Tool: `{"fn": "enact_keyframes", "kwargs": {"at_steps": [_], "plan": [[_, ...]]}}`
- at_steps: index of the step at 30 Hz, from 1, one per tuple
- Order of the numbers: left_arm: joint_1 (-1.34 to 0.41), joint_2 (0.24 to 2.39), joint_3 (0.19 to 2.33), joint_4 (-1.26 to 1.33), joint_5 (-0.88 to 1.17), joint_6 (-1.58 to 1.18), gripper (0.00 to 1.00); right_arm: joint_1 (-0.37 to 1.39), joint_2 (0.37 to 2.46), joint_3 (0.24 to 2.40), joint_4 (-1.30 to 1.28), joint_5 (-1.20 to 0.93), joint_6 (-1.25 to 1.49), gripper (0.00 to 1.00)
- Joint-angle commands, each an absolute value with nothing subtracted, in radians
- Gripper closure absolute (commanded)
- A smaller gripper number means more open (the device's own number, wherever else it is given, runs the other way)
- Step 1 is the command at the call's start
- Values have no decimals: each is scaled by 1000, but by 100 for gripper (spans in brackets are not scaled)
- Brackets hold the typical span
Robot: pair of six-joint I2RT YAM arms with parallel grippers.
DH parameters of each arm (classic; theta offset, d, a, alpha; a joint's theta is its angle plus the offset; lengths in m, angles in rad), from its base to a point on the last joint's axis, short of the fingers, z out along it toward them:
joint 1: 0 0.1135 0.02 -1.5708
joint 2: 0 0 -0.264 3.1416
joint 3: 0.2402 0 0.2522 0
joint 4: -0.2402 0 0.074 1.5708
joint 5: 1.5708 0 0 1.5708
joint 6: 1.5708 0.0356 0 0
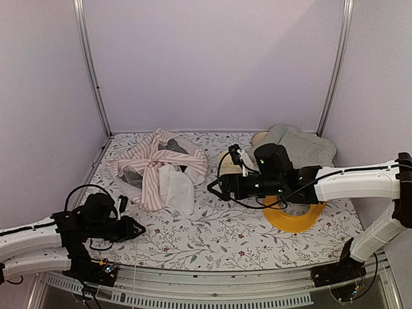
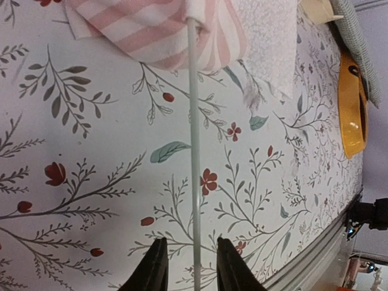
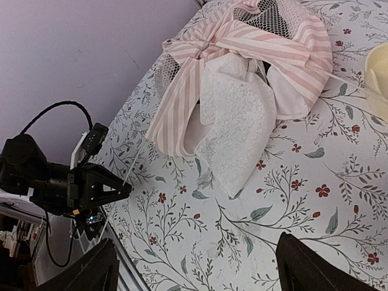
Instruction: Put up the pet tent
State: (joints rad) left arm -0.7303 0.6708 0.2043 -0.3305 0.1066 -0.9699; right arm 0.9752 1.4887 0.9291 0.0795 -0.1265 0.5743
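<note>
The pet tent [image 1: 158, 164] lies collapsed in a pink-and-white striped heap with dark mesh windows and a white sheer flap [image 3: 233, 121], at the back left of the floral table. A thin white pole [image 2: 194, 151] runs from under its striped edge [image 2: 163, 30] toward the near edge. My left gripper [image 1: 138, 228] straddles this pole [image 3: 134, 160]. Its fingers [image 2: 159, 267] stand narrowly apart on either side, with a gap showing on both. My right gripper [image 1: 212, 187] hovers wide open and empty over the cloth just right of the tent [image 3: 242, 60].
A yellow ring [image 1: 293, 219] lies under the right arm, with the checked cushion [image 1: 302, 145] behind it and a cream object [image 1: 225, 158] beside the right wrist. The metal front rail [image 2: 315, 254] lies close to the left gripper. Purple walls enclose the table.
</note>
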Motion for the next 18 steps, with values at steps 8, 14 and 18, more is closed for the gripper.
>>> {"fn": "enact_keyframes", "kwargs": {"at_steps": [8,14,18], "plan": [[-781,843,319,-177,60,-1012,100,1002,1558,911,171,-244,599,10],[-781,947,404,-74,-2,-1057,100,1013,1557,880,202,-271,617,10],[-785,1030,453,12,-28,-1104,100,1028,1562,874,212,-311,621,10]]}}
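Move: The tent pole already runs between the left hand's part-open fingers, right at the pads and at most 1 cm below them. Its sleeve mouth on the striped tent lies about 11 cm ahead, 2 cm right and 2 cm lower; the white cloth is some 20 cm ahead and 8 cm right, about 4 cm down. From the empty right hand, that gripped stretch of pole is roughly 8 cm back, 22 cm left and 15 cm lower. The tent pole gets pinched as the left fingers close fully around it, almost in place; the left hand then carries it forward, right and up, some 7 cm in all, towards the tent. Meanwhile the right hand, fingers still wide open and touching nothing, eases back, down and a little left, about 5 cm, towards the pole. ##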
